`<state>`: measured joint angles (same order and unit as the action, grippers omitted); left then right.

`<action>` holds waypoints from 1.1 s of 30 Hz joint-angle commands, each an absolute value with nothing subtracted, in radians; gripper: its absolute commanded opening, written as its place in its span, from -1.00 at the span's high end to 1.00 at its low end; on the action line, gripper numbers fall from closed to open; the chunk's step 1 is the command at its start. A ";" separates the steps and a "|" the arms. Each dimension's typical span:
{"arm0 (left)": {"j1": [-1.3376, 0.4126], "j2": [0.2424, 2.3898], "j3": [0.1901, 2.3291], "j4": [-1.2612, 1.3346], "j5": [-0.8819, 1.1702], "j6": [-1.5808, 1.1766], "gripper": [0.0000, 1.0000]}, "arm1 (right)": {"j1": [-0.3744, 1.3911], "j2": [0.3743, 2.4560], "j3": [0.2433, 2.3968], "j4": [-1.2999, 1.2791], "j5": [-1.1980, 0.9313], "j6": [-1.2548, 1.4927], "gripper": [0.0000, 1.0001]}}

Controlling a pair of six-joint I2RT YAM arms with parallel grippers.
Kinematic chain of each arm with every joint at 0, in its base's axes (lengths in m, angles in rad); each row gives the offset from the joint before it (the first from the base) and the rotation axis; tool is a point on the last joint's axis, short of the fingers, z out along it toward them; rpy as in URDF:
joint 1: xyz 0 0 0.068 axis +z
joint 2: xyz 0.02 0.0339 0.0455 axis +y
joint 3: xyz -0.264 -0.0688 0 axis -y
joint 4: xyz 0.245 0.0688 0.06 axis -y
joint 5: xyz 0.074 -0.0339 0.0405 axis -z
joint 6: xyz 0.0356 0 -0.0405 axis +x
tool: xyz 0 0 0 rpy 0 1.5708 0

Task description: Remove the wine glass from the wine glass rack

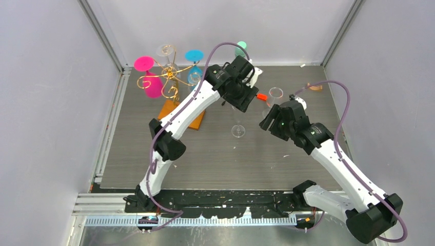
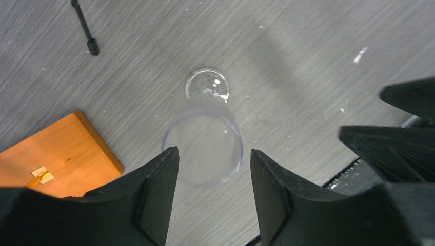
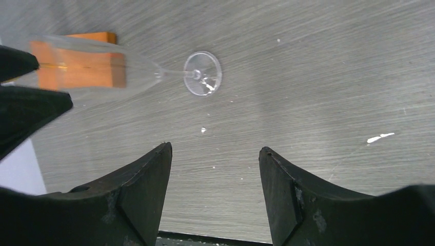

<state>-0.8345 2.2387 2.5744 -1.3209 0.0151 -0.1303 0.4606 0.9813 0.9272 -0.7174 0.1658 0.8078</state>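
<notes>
A clear wine glass (image 1: 237,128) stands on the table, its foot (image 2: 207,86) down and its rim (image 2: 202,149) up. My left gripper (image 2: 214,155) hangs open right above it; the rim sits between the fingertips (image 2: 166,164), with a gap on the right side. In the right wrist view the same wine glass (image 3: 154,74) shows from the side, with its foot (image 3: 202,73) on the grey top. My right gripper (image 3: 215,151) is open and empty, to the right of the glass. The gold wire wine glass rack (image 1: 169,77) stands at the back left on its orange wooden base (image 2: 56,148).
On the rack hang a pink glass (image 1: 149,77), a blue glass (image 1: 194,64) and a clear one (image 1: 165,51). Another clear glass (image 1: 275,93) stands at the back right, near a small orange object (image 1: 261,96). A mint-green cylinder (image 1: 240,48) is behind the left wrist.
</notes>
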 commanded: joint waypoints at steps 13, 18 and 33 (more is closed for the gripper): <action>-0.829 1.869 2.374 -1.156 -0.038 -0.131 -0.08 | 0.491 1.224 1.293 -0.645 0.149 0.695 -0.31; -0.827 1.710 2.210 -1.077 -0.145 -0.134 -0.16 | 0.580 1.355 1.448 -0.716 0.306 0.618 -0.31; -0.825 1.109 1.618 -0.700 -0.313 -0.123 -0.93 | 0.634 1.579 1.596 -0.873 0.395 0.523 0.14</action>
<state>-0.8295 1.1675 1.6947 -0.8520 -0.2333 -0.1265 0.6285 1.5635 1.5444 -0.8375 0.3759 0.5587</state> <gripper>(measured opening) 0.961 0.460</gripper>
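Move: The clear glass still hanging on the rack is roughly 19 cm left and 10 cm ahead of the left hand, slightly lower, with the blue glass some 9 cm beyond it. The glass just stood on the table is about 5 cm back, 2 cm left and 12 cm below that hand. From the right hand, this standing glass is some 6 cm ahead, 11 cm left and 8 cm down; the other standing glass is about 15 cm ahead, 4 cm right. Straight up first, the already open left hand clears the standing glass by about 10 cm. It then swings some 16 cm left while climbing and drawing back on the near side of the rack, tipping its fingers up and opening wide. The right hand reaches forward, left and up towards the freed glass, then sinks about 3 cm, rolling over about 20 degrees and narrowing its fingers. ##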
